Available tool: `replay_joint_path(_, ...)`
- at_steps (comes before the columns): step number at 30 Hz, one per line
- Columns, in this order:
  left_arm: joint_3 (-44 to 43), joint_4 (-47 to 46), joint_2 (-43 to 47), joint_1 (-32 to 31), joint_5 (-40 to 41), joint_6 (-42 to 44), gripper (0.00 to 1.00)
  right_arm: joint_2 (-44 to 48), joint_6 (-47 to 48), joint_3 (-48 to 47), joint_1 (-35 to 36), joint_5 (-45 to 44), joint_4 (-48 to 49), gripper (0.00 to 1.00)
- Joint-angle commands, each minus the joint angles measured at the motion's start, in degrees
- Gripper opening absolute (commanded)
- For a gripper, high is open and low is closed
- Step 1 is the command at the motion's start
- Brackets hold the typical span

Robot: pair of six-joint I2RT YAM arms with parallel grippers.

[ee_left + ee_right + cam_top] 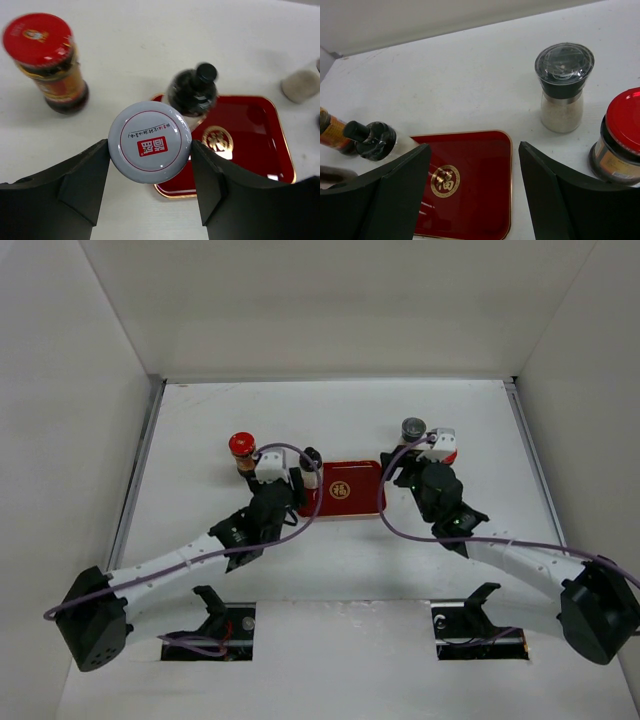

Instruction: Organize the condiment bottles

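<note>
My left gripper [150, 150] is shut on a silver-lidded jar [150, 142]; its fingers press both sides of the lid, which carries a red label. It is held in the air just left of the red tray [250, 135]. A red-capped bottle [45, 60] with dark contents stands on the table to the left. A black-capped bottle [195, 92] stands at the tray's far left corner. My right gripper [475, 150] is open and holds nothing above the tray's [480, 200] right part. Beyond it stand a dark-lidded grinder [564, 85] and a red-lidded jar [620, 135].
In the top view the tray [342, 490] lies mid-table between the two grippers, left [298, 488] and right [395, 475]. White walls close in the table at the back and both sides. The red-capped bottle [241, 448] and grinder [413, 427] flank the tray.
</note>
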State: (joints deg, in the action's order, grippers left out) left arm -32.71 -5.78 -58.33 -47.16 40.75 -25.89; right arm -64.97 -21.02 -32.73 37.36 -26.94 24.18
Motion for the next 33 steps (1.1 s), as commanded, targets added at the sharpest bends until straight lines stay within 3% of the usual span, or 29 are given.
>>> replay_joint_path(1, -2.9, -4.8, -1.9, -5.3, 2.4, -1.1, 0.27, 2.6, -0.6, 0.9, -1.5, -0.4, 3.9, 0.78)
replay_joint_path(11, -15.8, -15.4, -20.4, -11.2, 0.2, 2.4, 0.27, 3.6, -1.6, 1.7, -2.9, -0.7, 3.6, 0.78)
replay_joint_path(21, -26.7, -21.6, -38.8, -5.5, -2.3, 7.4, 0.27, 9.7, -3.6, 3.8, -5.8, -2.9, 2.3, 0.77)
replay_joint_path(30, -29.9, -25.2, -45.4, -2.8, -1.9, 8.5, 0.28, 12.6, -6.9, 5.1, -9.3, -2.4, 0.5, 0.77)
replay_joint_path(33, -29.4, -25.4, -45.9, -2.7, -1.8, 8.3, 0.37, 12.1, -7.0, 5.0, -9.4, -2.4, 0.4, 0.78)
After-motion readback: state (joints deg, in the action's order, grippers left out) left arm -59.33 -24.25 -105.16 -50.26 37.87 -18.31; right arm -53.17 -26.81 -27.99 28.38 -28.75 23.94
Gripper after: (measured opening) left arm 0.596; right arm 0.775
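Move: The white-lidded bottle is already in the left fingers; the red tray it is bound for has its middle about 7 cm ahead, 14 cm right and 13 cm below. The dark bottle stands some 9 cm ahead and 7 cm right of this hand, and the left red-lidded jar 13 cm ahead, 9 cm left. From the empty right hand, the right red-lidded jar lies about 6 cm ahead, 15 cm right; the grinder 11 cm ahead, 7 cm right; both roughly 9 cm lower. The white-lidded bottle, kept in the left fingers, is carried some 15 cm right, first drawn slightly back and dipping so that it rounds the near side of the dark bottle, then about 10 cm forward and down into the tray's free space, turning slightly clockwise. Meanwhile the open right hand shifts about 7 cm right towards the right red-lidded jar, rising a little. ##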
